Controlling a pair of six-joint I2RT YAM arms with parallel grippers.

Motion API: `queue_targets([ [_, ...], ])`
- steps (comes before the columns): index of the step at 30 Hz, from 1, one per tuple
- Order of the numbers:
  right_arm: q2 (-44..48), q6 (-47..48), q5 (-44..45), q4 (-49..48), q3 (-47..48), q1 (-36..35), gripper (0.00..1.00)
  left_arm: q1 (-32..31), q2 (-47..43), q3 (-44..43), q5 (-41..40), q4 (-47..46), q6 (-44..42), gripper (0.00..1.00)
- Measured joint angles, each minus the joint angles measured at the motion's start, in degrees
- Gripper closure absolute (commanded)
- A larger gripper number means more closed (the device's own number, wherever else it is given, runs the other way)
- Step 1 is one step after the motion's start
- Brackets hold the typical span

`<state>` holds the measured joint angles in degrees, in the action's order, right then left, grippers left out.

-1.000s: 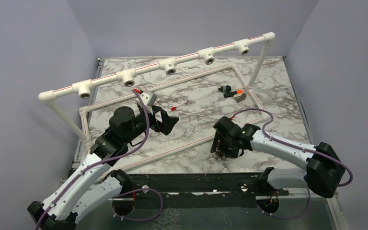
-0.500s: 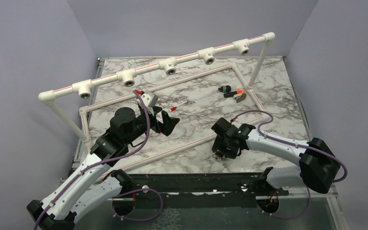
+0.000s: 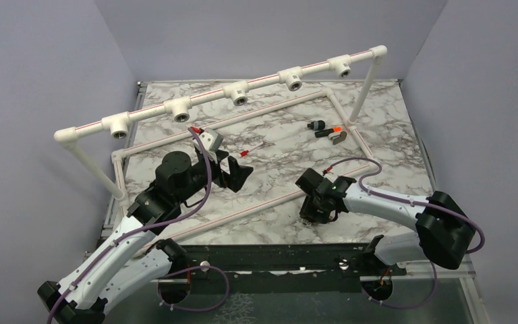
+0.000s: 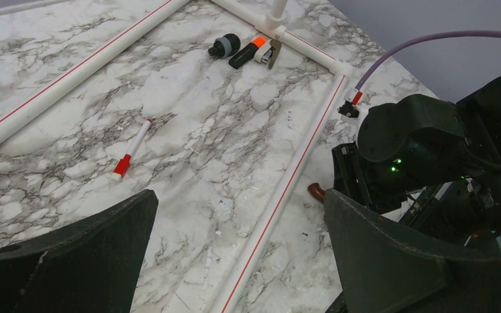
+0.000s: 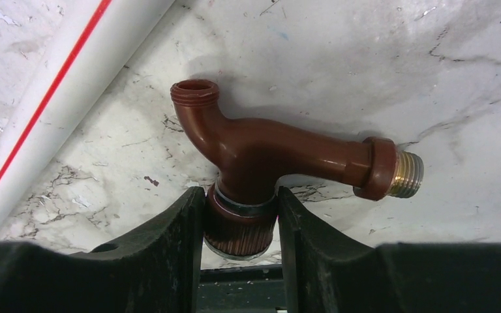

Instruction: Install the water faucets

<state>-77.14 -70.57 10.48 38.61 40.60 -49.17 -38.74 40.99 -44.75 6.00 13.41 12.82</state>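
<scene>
A reddish-brown water faucet [image 5: 267,153] lies on the marble table with its bent spout to the left and its brass threaded end to the right. My right gripper [image 5: 240,215] is shut on its ribbed knob, with one finger pressed against each side. From above, that gripper [image 3: 310,214] points down at the table near the front and covers the faucet. The left wrist view shows only the spout tip [image 4: 316,191] beside the low white pipe [image 4: 280,195]. My left gripper [image 3: 239,177] hovers wide open and holds nothing. The raised pipe rail with white tee fittings [image 3: 243,91] spans the back.
A low white pipe frame [image 3: 270,199] with a red stripe lies on the table just left of the faucet. A red-capped pen [image 3: 246,152] lies mid-table. Small black and orange parts [image 3: 327,128] sit at the back right. Lilac walls close in both sides.
My right gripper's fingers have closed in onto the faucet's knob, and the arm has settled slightly left and lower. The left arm has stayed still and open.
</scene>
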Motion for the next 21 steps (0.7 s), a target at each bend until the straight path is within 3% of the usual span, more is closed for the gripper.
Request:
queue_targets([
  [5, 0.81, 0.42, -0.04, -0.07, -0.48, -0.02, 0.99, 0.00, 0.35, 0.00, -0.26, 0.02, 0.00, 0.01],
  [14, 8.55, 7.17, -1.07, 0.79, -1.62, -0.26, 0.99, 0.00, 2.14, -0.04, -1.84, 0.79, 0.02, 0.01],
  [21, 14.69, 18.47, -3.50, 1.09, 0.09, -0.94, 1.00, -0.02, 5.40, -2.97, -3.28, 4.79, 0.76, 0.01],
])
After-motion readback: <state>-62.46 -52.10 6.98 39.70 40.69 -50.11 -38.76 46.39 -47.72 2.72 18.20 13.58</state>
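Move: My right fingers are already around the faucet's knob, with the body's middle roughly 2 cm ahead and 2 cm to the right of my right hand point, at about its height. From that hand, the white floor pipe crosses some 8 cm straight ahead, and the dark front rail runs about 9 cm straight back and slightly lower. From my left hand, the faucet lies about 20 cm right, 5 cm back and 26 cm below. I keep the faucet's knob pinched in my right fingers, the squeeze building without the gap changing, and after a brief pause lift it nearly straight up off the table by about 5 cm. As it rises, the wrist turns some 20 degrees counter-clockwise and my fingertips swing slightly forward. My left hand, empty and wide open, sinks about 2 cm and tips down a little. ##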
